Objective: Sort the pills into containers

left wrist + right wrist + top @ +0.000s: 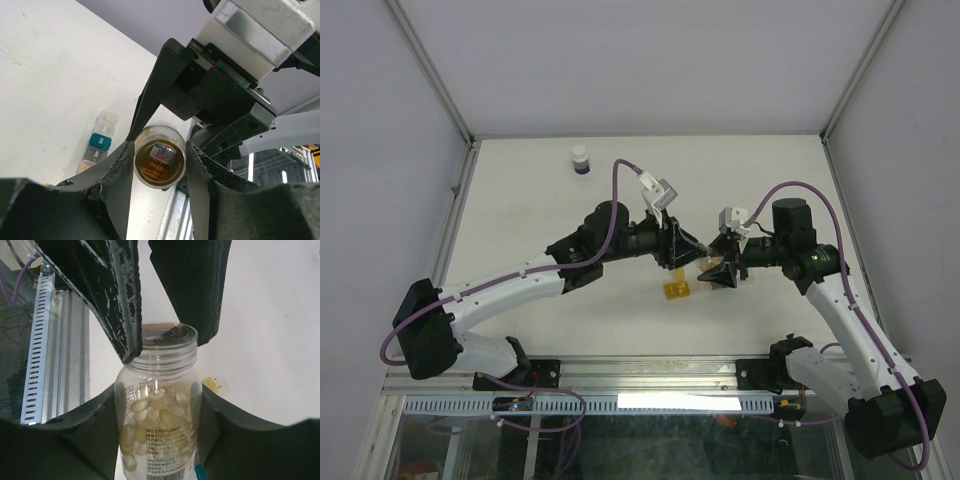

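A clear pill bottle [159,430] full of pale oval pills [150,415] hangs over the table, and my right gripper [159,407] is shut on its body. My left gripper [160,150] faces the bottle's top [159,162], one finger pressed against each side of it. In the top view the two grippers [692,250] [717,268] meet at the bottle [708,262] in mid-table. The containers [100,142] lie in a short row on the table below: teal [100,141], clear ones, and yellow [676,290].
A small white bottle with a dark blue band [580,160] stands at the back left of the white table [520,200]. A metal rail [42,340] runs along the near edge. White walls enclose the other sides.
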You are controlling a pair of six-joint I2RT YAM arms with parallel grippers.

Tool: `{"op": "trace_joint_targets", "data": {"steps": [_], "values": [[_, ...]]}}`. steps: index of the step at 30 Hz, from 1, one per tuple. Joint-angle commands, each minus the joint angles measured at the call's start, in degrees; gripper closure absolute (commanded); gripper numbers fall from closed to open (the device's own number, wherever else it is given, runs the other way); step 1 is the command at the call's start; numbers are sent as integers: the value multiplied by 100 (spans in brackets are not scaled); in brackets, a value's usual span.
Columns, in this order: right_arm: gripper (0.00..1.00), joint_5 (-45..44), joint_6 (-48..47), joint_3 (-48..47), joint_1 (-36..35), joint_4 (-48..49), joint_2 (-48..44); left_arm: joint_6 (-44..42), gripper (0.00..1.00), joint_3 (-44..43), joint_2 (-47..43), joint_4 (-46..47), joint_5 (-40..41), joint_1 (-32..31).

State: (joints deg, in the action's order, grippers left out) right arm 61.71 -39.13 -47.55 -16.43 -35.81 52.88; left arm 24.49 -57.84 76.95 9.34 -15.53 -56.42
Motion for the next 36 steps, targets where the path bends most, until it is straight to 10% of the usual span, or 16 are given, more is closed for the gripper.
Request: {"op": "trace_joint_targets", "data": {"steps": [1,7,14,20,36], "values": [[100,137,-14,-184,3,329,-68,-584,64,-265,142,-213,-677,-97],[100,145,-14,-184,5,329,-82,-2306,64,-331,252,-455,-1803,-59],[100,148,-27,-177,6,329,-111,-6349,54,-775,547,-1778,-3521,315],[100,118,-53,-167,8,325,-145,-5338,1,-1168,807,-883,-3269,718],[100,162,-52,-154,8,322,-120,249,1,1564,-975,2786,-2013,1011]]}}
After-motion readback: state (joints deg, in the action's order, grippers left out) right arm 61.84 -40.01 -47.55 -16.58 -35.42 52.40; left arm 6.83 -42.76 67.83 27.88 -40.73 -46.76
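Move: My left fingers already pinch the bottle's lid, which sits about 1 cm to the right of the left hand point, level with it. The bottle body, held in my right hand, continues some 5 cm to the right and 1 cm back. The yellow boxes lie on the table about 2 cm left, 1 cm ahead and 17 cm below. From my right hand the lid is about 4 cm left and 1 cm ahead, at its height. I keep the lid pinched in my left fingers and screw it clockwise, looking from my left hand onto its top, by roughly 40 degrees, while my right hand keeps its grip on the bottle. Then I open the left fingers wide, dipping slightly forward and down as they let go, and pull away left, back and up, ending about 5 cm left of where I began, with the wrist turning partly back. ##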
